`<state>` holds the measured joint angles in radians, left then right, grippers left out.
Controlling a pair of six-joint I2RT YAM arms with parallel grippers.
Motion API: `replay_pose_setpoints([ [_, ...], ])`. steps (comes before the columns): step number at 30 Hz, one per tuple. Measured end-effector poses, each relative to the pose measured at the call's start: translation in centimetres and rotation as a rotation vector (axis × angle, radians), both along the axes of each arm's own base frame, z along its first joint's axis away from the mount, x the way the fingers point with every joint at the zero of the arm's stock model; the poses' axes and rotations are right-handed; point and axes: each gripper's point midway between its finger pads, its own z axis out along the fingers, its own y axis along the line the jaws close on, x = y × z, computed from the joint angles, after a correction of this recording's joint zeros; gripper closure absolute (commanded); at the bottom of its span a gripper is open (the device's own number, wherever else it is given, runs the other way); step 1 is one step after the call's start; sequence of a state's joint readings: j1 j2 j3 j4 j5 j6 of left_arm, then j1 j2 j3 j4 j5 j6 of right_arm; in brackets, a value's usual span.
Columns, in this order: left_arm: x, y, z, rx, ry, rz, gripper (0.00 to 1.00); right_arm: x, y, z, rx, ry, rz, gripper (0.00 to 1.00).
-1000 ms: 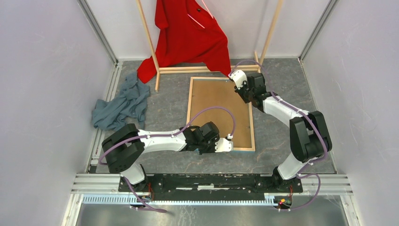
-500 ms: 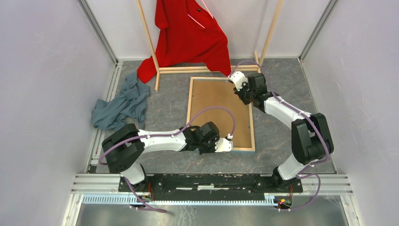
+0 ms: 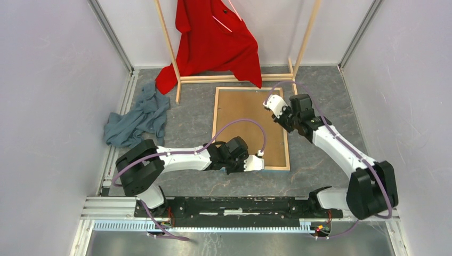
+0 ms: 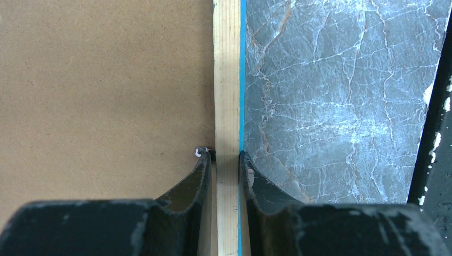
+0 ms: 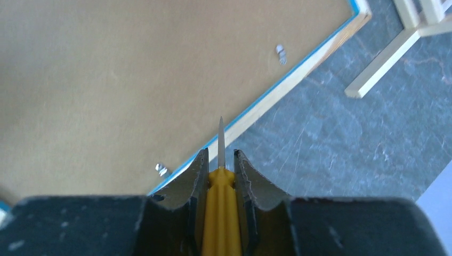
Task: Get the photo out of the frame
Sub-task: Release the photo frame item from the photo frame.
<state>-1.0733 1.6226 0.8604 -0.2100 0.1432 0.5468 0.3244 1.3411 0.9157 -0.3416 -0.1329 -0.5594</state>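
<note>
The frame (image 3: 215, 114) lies face down on the table, its plain brown backing board (image 3: 248, 122) up. The photo is hidden under that board. My left gripper (image 3: 260, 161) is shut on the frame's near rail (image 4: 227, 80), one finger on the board side by a small metal tab (image 4: 199, 152), the other on the blue outer edge. My right gripper (image 3: 272, 102) hangs over the frame's right part, shut on a yellow-handled screwdriver (image 5: 219, 186). Its blade points over the right rail (image 5: 298, 74), between two metal tabs (image 5: 280, 52) (image 5: 161, 169).
A wooden clothes rack (image 3: 234, 79) with a red shirt (image 3: 216, 37) stands just behind the frame; its foot (image 5: 384, 58) shows in the right wrist view. A blue-grey cloth (image 3: 136, 120) lies crumpled at the left. Walls close in on both sides.
My right arm has drawn back from the frame's far right corner, carrying the screwdriver nearer along the right rail, its elbow swinging out right. The left arm has not moved.
</note>
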Motion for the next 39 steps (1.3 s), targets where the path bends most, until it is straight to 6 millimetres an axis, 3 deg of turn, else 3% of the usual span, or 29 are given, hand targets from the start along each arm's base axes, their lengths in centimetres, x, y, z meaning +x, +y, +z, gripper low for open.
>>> replay_pose_setpoints([
  [4, 0.0, -0.1, 0.0, -0.003, 0.000, 0.000, 0.98, -2.7, -1.2, -1.1, -0.033, 0.028, 0.006, 1.00],
  [9, 0.0, -0.1, 0.0, -0.003, 0.000, -0.001, 0.98, -4.6, -1.8, -2.6, -0.054, 0.060, 0.024, 1.00],
  [22, 0.0, -0.1, 0.0, -0.005, 0.003, 0.005, 0.98, -5.0, -1.6, -2.7, -0.065, 0.059, 0.068, 1.00],
  [33, 0.1, -0.5, 0.0, -0.019, 0.001, 0.003, 0.98, -7.1, -1.8, -2.6, -0.069, 0.107, 0.103, 1.00],
  [39, 0.1, -0.5, 0.0, -0.020, 0.001, 0.003, 0.98, -7.2, -1.8, -2.6, -0.070, 0.112, 0.109, 1.00],
])
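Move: The lower metal tab on the photo frame's right rail lies roughly 3 cm back, 1 cm to the left and 10 cm below the right hand, which already grips the screwdriver. The upper tab on that rail is about 15 cm farther out than the lower one; the near right corner of the frame is some 14 cm back from the hand and 1 cm right. From the left hand, the lower tab lies around 12 cm ahead and 20 cm right, at about finger height. Bring the right hand back about 7 cm along the right rail, sinking some 2.5 cm and easing slightly right. Make the first stretch quick, nearly pause, then creep back the last 2 cm or so while tipping the screwdriver a few degrees steeper, until its tip is right beside the lower tab. Keep the screwdriver gripped and the left fingers pinching the near rail. ##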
